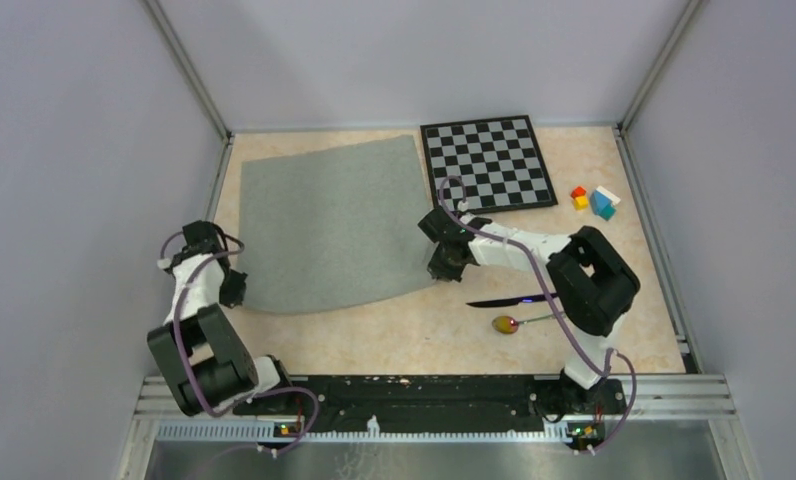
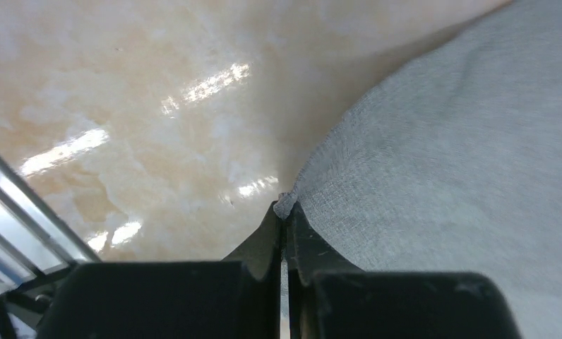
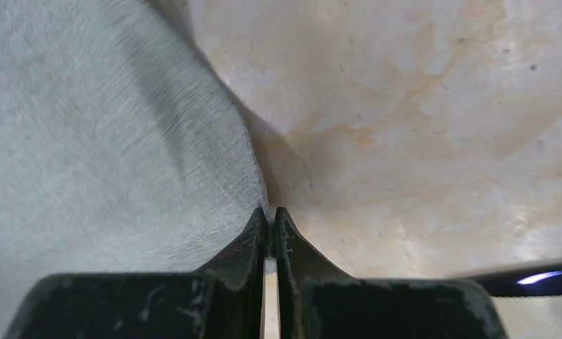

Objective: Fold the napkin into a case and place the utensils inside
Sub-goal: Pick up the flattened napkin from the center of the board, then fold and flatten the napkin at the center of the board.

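Observation:
The grey-green napkin (image 1: 329,225) lies spread open on the marbled table, left of the chessboard. My left gripper (image 1: 236,290) is shut on its near-left corner; in the left wrist view that corner (image 2: 287,205) pokes out between the closed tips. My right gripper (image 1: 444,268) is shut on the near-right corner, with the napkin's edge (image 3: 253,187) running into the closed tips. The dark knife (image 1: 504,299) and the spoon (image 1: 509,323) with its yellow-red bowl lie on the table just right of the right gripper, partly under the right arm. The knife's blade (image 3: 539,278) shows in the right wrist view.
A black-and-white chessboard (image 1: 487,162) lies at the back, touching the napkin's far-right corner. Small coloured blocks (image 1: 594,200) sit to its right. Metal frame rails (image 1: 219,190) run along the table's left and right edges.

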{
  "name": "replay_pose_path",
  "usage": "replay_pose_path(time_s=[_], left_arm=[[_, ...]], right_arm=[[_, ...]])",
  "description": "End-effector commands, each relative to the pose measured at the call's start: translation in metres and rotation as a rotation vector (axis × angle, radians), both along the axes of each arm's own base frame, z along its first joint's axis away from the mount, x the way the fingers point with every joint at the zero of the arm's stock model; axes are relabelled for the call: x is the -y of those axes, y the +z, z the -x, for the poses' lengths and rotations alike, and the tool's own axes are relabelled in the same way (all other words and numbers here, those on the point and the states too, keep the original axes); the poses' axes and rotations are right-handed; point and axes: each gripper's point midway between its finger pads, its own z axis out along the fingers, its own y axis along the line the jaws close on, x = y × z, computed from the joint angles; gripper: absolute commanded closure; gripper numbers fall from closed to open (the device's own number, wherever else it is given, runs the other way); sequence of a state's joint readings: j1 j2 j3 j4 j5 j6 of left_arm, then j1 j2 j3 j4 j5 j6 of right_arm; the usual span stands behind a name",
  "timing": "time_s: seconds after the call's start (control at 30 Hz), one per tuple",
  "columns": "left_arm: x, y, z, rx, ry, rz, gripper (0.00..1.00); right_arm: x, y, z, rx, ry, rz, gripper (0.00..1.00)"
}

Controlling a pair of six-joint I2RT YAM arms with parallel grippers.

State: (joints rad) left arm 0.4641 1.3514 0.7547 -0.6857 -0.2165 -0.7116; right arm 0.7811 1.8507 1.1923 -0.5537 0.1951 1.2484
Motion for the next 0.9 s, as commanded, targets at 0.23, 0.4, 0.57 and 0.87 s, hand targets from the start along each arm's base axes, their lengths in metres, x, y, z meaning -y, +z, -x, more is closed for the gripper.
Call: replay_pose_path(time_s=[0.23,0.4,0.57,0.87], left_arm=[[-0.005,0.288,-0.007,0.779,0.042,-0.362,1.0],[0.021,0.405,0.04,1.087,0.025,-0.513,1.0],[0.024,0.47,0.061,1.145,-0.016,-0.641,1.0],[0.007,0.447,-0.04,1.164,-0.175,-0.547,1.0]], right_arm=[[-0.026,0.218,0.048,0.772,0.659,-0.276,1.0],[-0.026,0.325,0.098,1.054,0.785,-0.479,1.0],[-0.015,0.394,0.127,1.218,0.818,-0.611,1.0],[0.015,0.401,0.02,1.131,0.437,-0.458,1.0]])
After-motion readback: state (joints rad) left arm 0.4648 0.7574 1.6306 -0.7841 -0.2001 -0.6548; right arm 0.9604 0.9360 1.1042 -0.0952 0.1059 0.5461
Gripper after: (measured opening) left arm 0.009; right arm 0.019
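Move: The pinched near corners of the napkin are already in both hands. Its middle lies about 21 cm ahead and 24 cm right of the left hand, and some 16 cm ahead and 25 cm left of the right hand, 2 to 3 cm below. The knife's middle is about 17 cm right of the right hand and 4 cm back, the spoon 21 cm right and 10 cm back, the checkerboard 12 cm right and 34 cm ahead. Straight up and fast, both arms sweep the napkin's near edge off the table, the left rising nearly 50 cm and the right nearly 40. Each hand swings back as it climbs, then eases forward again near the top, away from the near table edge. Both wrists tip up until the fingers point ahead, the right also turning counter-clockwise; both grips stay shut on their corners. ##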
